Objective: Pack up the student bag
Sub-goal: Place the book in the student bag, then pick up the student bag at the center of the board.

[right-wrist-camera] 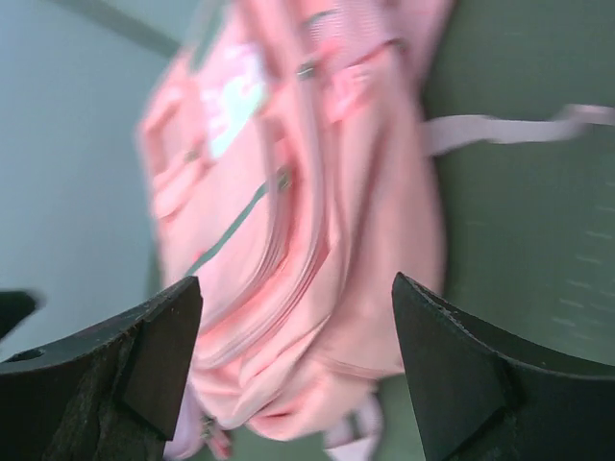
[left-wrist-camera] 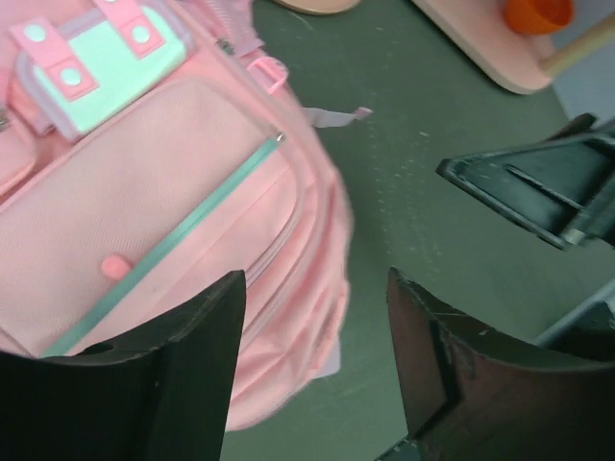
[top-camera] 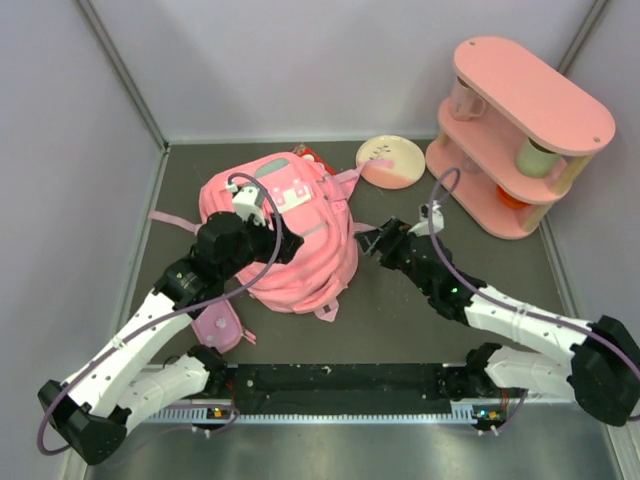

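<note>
The student bag [top-camera: 300, 250], a soft pink backpack with a white-and-mint patch, lies front side up in the middle of the table. My left gripper [top-camera: 288, 246] hovers over its front pocket, jaws open and empty. In the left wrist view the bag [left-wrist-camera: 144, 211] fills the left half, with the open left gripper [left-wrist-camera: 312, 327] above its right edge. My right gripper [top-camera: 368, 240] stands open just right of the bag, not touching it. The right wrist view is blurred and shows the bag [right-wrist-camera: 288, 240] beyond the open right gripper [right-wrist-camera: 298, 317].
A small pink pouch [top-camera: 219, 328] lies at the bag's near left. A cream plate [top-camera: 390, 161] sits behind the bag, and a pink three-tier shelf [top-camera: 520, 130] holding cups stands at the back right. A red item [top-camera: 308, 153] peeks out behind the bag.
</note>
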Robot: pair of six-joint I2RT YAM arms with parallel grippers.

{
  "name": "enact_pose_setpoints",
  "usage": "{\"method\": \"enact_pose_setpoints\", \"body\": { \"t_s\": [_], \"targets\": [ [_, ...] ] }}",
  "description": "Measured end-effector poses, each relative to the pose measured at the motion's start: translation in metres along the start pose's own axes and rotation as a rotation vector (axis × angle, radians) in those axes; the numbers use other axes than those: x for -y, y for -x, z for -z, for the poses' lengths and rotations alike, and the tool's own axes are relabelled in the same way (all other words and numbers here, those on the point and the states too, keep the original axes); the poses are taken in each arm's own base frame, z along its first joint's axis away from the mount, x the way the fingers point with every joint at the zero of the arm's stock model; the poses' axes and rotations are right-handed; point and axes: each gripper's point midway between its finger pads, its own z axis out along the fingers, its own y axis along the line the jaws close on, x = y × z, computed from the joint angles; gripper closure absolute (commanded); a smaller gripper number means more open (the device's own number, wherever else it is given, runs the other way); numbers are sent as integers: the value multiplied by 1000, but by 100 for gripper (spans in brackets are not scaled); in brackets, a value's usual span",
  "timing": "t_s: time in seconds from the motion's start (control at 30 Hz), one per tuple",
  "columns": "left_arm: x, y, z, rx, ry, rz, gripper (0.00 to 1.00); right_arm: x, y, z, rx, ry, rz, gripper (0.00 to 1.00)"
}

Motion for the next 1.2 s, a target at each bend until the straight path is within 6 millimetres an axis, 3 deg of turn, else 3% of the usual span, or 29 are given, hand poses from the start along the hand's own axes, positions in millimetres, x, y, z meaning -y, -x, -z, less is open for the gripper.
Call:
{"method": "enact_pose_setpoints", "body": {
  "t_s": [0.13, 0.2, 0.37, 0.47, 0.53, 0.6, 0.67, 0.77, 0.97, 1.1, 1.2],
  "targets": [
    [22, -5, 2, -34, -128, -33, 21, 74, 7, 23, 34, -183, -8, 20],
    [32, -8, 3, -45, -172, -49, 20, 100, 9, 33, 46, -252, -14, 20],
    [83, -39, -11, -172, -331, -144, 19, 125, 26, 42, 86, -319, -49, 20],
    [112, -59, -36, -272, -371, -198, 19, 133, 34, 43, 102, -335, -74, 20],
    [120, -74, -56, -332, -355, -226, 19, 135, 36, 44, 96, -335, -83, 20],
    [120, -96, -79, -396, -307, -254, 16, 134, 35, 44, 87, -330, -87, 19],
    [108, -120, -97, -464, -227, -281, 11, 133, 34, 45, 79, -317, -91, 20],
    [88, -139, -115, -535, -94, -334, 9, 134, 33, 48, 72, -312, -97, 19],
    [72, -129, -141, -514, 134, -464, 4, 152, 27, 53, 58, -347, -114, 18],
    [63, -121, -140, -478, 243, -544, 1, 158, 28, 55, 55, -355, -129, 18],
    [52, -126, -138, -492, 300, -585, 1, 160, 29, 55, 53, -353, -140, 18]
  ]
}}
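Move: The near part of the student bag's right side is what the left hand goes for. It lies about 11 cm to its right, 5 cm ahead and some 20 cm below. The lower strap end lies about 6 cm right and 3 cm back, roughly 24 cm down; the side strap about 17 cm right and 22 cm ahead, equally low. From the right hand that same bag side is about 3 cm ahead, 3 cm left and 15 cm below. Rightward first, the left hand sweeps some 15 cm over the bag, drawing back slightly, then drops about 14 cm and eases forward towards the bag's right side, rolling some 45 degrees left side up as its half-open fingers spread wide. Clearing the way, the empty right hand swings right and down away from the bag, fingers still open. ##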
